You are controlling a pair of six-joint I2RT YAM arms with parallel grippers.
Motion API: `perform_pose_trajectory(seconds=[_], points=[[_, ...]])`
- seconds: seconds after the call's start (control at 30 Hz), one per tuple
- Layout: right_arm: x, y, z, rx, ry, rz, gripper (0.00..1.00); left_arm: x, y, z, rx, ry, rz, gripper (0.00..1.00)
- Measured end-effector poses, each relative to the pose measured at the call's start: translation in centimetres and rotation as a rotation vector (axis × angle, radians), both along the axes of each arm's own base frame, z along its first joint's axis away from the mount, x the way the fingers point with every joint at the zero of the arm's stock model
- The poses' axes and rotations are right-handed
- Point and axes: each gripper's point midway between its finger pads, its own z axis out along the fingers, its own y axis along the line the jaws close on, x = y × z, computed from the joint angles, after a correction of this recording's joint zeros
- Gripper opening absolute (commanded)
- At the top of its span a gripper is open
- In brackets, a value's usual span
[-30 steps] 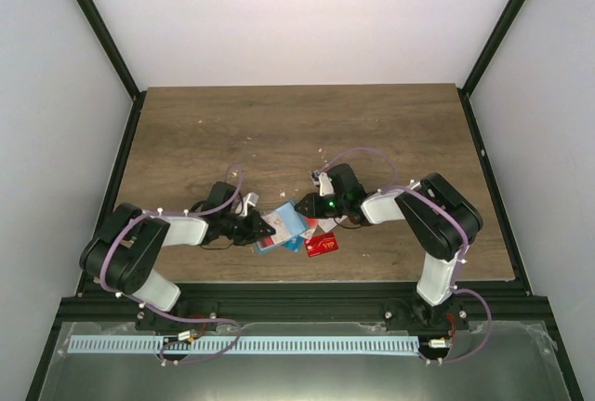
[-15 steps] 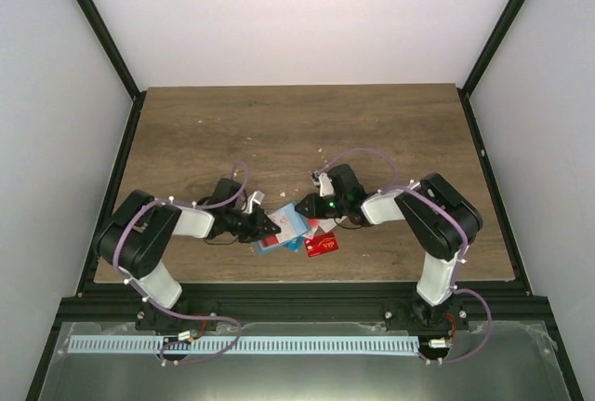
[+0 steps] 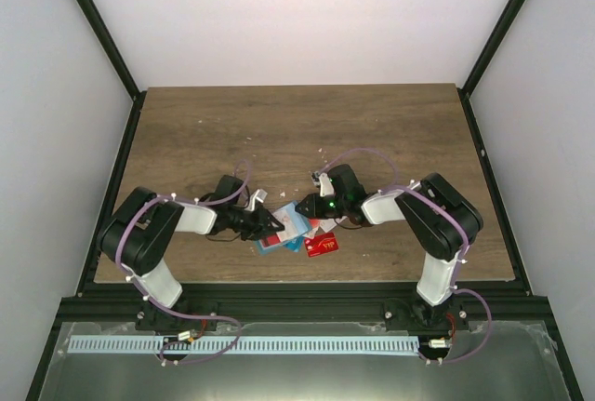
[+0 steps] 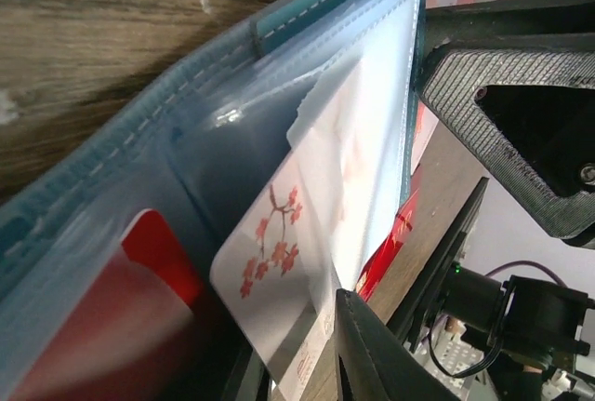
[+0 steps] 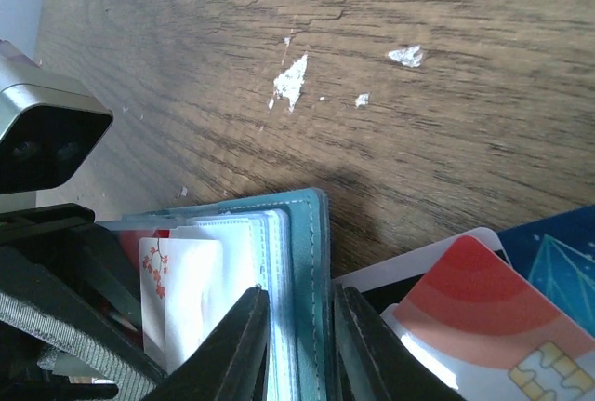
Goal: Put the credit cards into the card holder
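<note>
The teal card holder (image 3: 296,220) lies open near the table's front middle, its clear sleeves (image 4: 307,94) spread. A white credit card with red blossoms (image 4: 279,252) sits partly inside one sleeve, and a red card (image 4: 139,271) fills the sleeve beside it. My left gripper (image 4: 297,368) stands slightly open around the white card's near edge. My right gripper (image 5: 302,345) is shut on the card holder's teal cover (image 5: 311,261) and the sleeves next to it. More credit cards lie loose by the holder: a red one (image 3: 322,246), a red-and-white one (image 5: 474,313) and a blue one (image 5: 558,243).
Small white flecks (image 5: 291,80) dot the brown wooden table (image 3: 279,131) behind the holder. Black frame rails (image 3: 297,294) border the table at the front and sides. The two grippers meet almost tip to tip over the holder.
My left arm has reached further right, up to the card holder, and its jaws have loosened a little from the white card. The right arm has stayed put on the holder.
</note>
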Motion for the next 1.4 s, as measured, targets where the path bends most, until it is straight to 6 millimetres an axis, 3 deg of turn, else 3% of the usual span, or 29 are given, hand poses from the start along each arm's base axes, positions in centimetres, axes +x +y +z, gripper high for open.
perform_pose_trajectory(seconds=[0.27, 0.6, 1.07, 1.4], points=[[-0.2, -0.3, 0.0, -0.008, 0.006, -0.011, 0.21, 0.0, -0.3, 1.0, 0.018, -0.039, -0.033, 0.6], [-0.9, -1.2, 0.0, -0.032, 0.025, -0.028, 0.21, 0.0, 1.4, 2.3, 0.148, -0.123, -0.042, 0.98], [-2.7, -2.0, 0.2, -0.042, 0.058, -0.021, 0.21, -0.6, 5.9, 1.9, 0.42, -0.136, 0.034, 1.0], [-5.5, 0.1, 2.1, -0.011, 0.054, 0.063, 0.23, -1.5, 7.4, 1.4, 0.537, -0.127, 0.042, 1.0]])
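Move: The card holder lies right under the left fingertips, its middle about 1 cm below; the flower card they are leaving is about 2 cm to their right and 1 cm ahead. From the right hand, the blue card lies about 7 cm back and 2 cm lower; at that same height are the holder's middle, 5 cm back and 5 cm left, the red-circle card, 5 cm back and 4 cm right, and the red card, 9 cm back and 6 cm right. Rising about 2 cm while spreading wide, the left fingers release the flower card; the hand then sweeps some 7 cm left, sinking slightly and tilting about 30 degrees so its fingers point more steeply down, dragging the holder along. The right hand comes free of the holder's right edge, easing back and right, then draws back faster to about 5 cm in all, swinging left again and lifting 2 cm, towards the blue card, its gap unchanged. ##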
